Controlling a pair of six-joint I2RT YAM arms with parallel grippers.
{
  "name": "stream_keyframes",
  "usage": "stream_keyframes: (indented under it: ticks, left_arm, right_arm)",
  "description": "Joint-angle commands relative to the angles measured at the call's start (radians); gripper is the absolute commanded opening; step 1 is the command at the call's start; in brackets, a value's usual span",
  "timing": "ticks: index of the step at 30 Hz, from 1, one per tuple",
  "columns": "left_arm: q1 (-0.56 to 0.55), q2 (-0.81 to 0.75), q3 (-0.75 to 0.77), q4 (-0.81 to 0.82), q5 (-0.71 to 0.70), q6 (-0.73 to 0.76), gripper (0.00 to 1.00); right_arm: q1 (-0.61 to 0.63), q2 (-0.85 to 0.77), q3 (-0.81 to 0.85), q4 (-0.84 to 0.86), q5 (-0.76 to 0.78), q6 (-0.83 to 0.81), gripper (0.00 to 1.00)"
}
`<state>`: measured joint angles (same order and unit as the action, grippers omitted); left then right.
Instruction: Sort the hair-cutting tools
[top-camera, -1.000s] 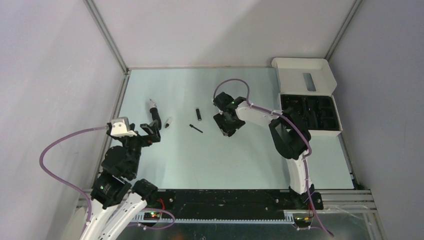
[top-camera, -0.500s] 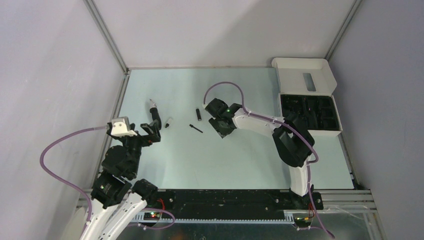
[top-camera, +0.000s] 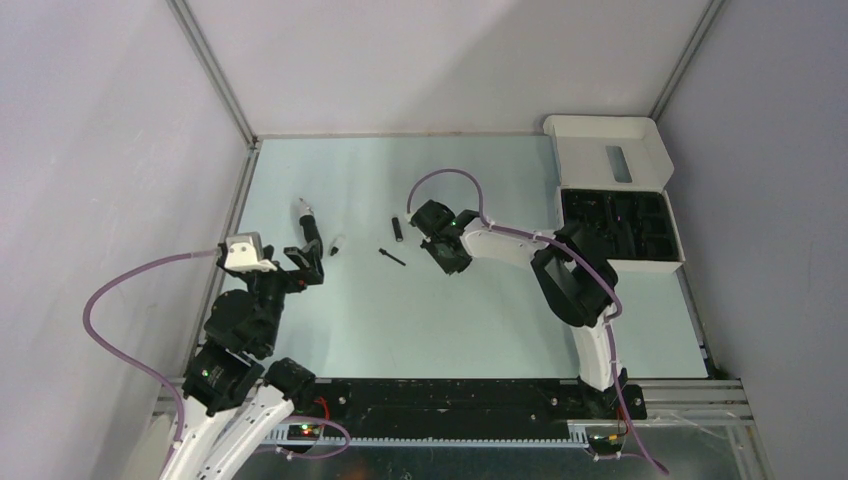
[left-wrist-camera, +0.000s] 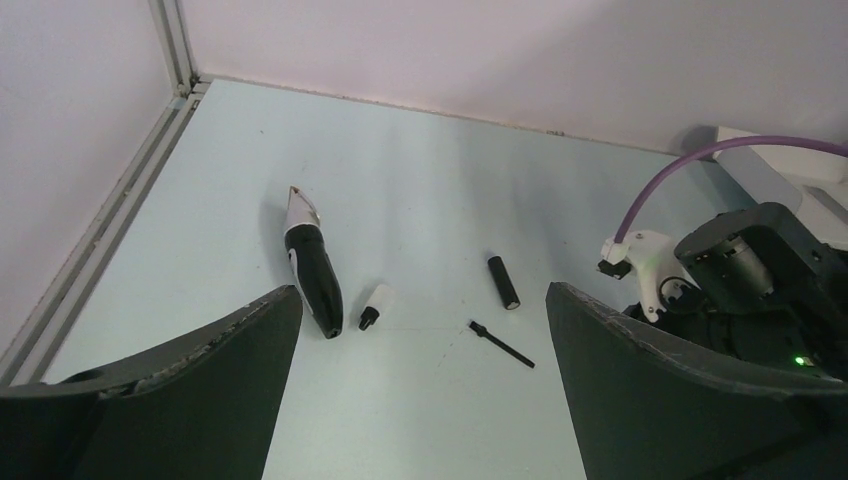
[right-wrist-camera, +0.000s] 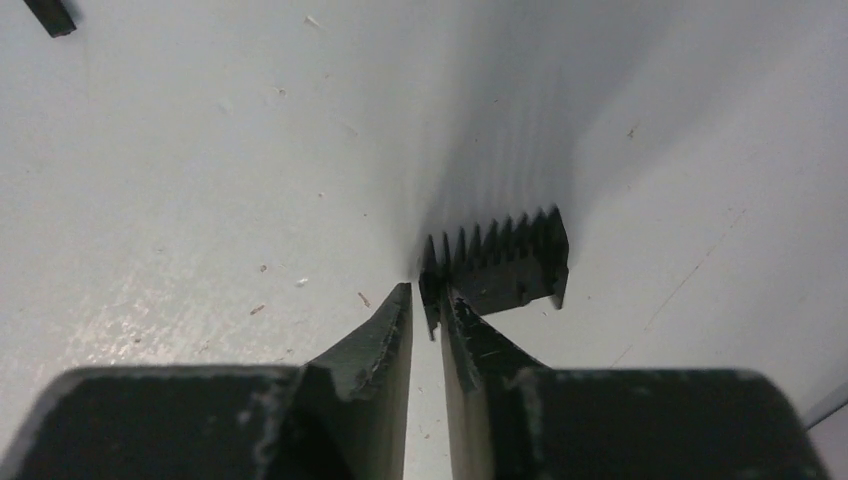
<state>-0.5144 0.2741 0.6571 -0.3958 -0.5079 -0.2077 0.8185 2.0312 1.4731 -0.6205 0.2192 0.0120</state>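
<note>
The tapered black trimmer body (top-camera: 308, 228) with its silver tip lies at the left, also in the left wrist view (left-wrist-camera: 312, 270). Beside it are a small white-and-black piece (left-wrist-camera: 375, 303), a short black cylinder (left-wrist-camera: 504, 282) and a thin stick (left-wrist-camera: 501, 344). My left gripper (left-wrist-camera: 422, 290) is open and empty, just near of the trimmer body. My right gripper (right-wrist-camera: 428, 295) is low over the table, shut on one side wall of the squarish toothed comb attachment (right-wrist-camera: 505, 265). In the top view the right gripper (top-camera: 445, 250) hides the comb.
The white box (top-camera: 612, 150) with its lid open stands at the back right, its black moulded insert (top-camera: 620, 225) in front of the lid. Metal frame rails run along the table's left edge (top-camera: 240, 200). A black piece's end shows at the right wrist view's top left (right-wrist-camera: 50, 15).
My right gripper has moved a little to the left across the table, toward the cylinder and stick. The left arm and the loose tools have not moved.
</note>
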Motion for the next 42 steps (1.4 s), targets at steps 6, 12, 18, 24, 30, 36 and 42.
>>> stream_keyframes:
  ticks: [6,12,18,24,30,36,42]
  left_arm:
    - [0.009,-0.009,-0.004,0.069,0.115,0.051,1.00]
    - [0.011,-0.018,-0.022,0.100,0.172,0.076,1.00]
    - [0.012,0.015,-0.029,0.126,0.269,0.117,1.00]
    - [0.011,0.124,0.021,0.122,0.433,0.186,1.00]
    - [0.006,0.297,0.125,0.084,0.690,0.301,1.00]
    - [-0.023,0.413,0.176,0.104,0.891,0.445,1.00]
    - [-0.051,0.439,0.149,0.170,1.064,0.622,1.00]
  right_arm:
    - [-0.012,-0.035,-0.037,0.051,-0.039,0.006,0.00]
    - [-0.028,-0.137,-0.089,0.058,-0.116,0.029,0.00]
    - [-0.057,-0.281,-0.160,0.065,-0.252,0.034,0.00]
    - [-0.090,-0.444,-0.238,0.074,-0.410,0.010,0.00]
    - [-0.132,-0.585,-0.279,0.080,-0.612,-0.023,0.00]
    - [-0.140,-0.683,-0.290,0.063,-0.750,-0.070,0.00]
    - [-0.132,-0.737,-0.291,0.061,-0.855,-0.086,0.00]
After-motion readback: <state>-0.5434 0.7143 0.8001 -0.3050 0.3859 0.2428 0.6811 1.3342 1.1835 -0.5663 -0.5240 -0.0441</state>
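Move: Right at the right hand's fingertips lies the black guard comb, its near end between the pads and its middle about 1 cm ahead and 1 cm to the right. The small brush lies roughly 13 cm left and 2 cm ahead of that hand, the short black cylinder some 12 cm left and 9 cm ahead, both about 1 cm below. From the left hand the comb is about 29 cm right, 9 cm ahead and 26 cm below. Shutting its nearly closed fingers on the comb's end, the right hand pinches it, then draws back and lifts, about 18 cm up and 10 cm back, rolling some 40 degrees so the fingers swing to point down and left. The left hand, still wide open and empty, sweeps about 16 cm right towards the comb, turning clockwise and rolling its left side up. ##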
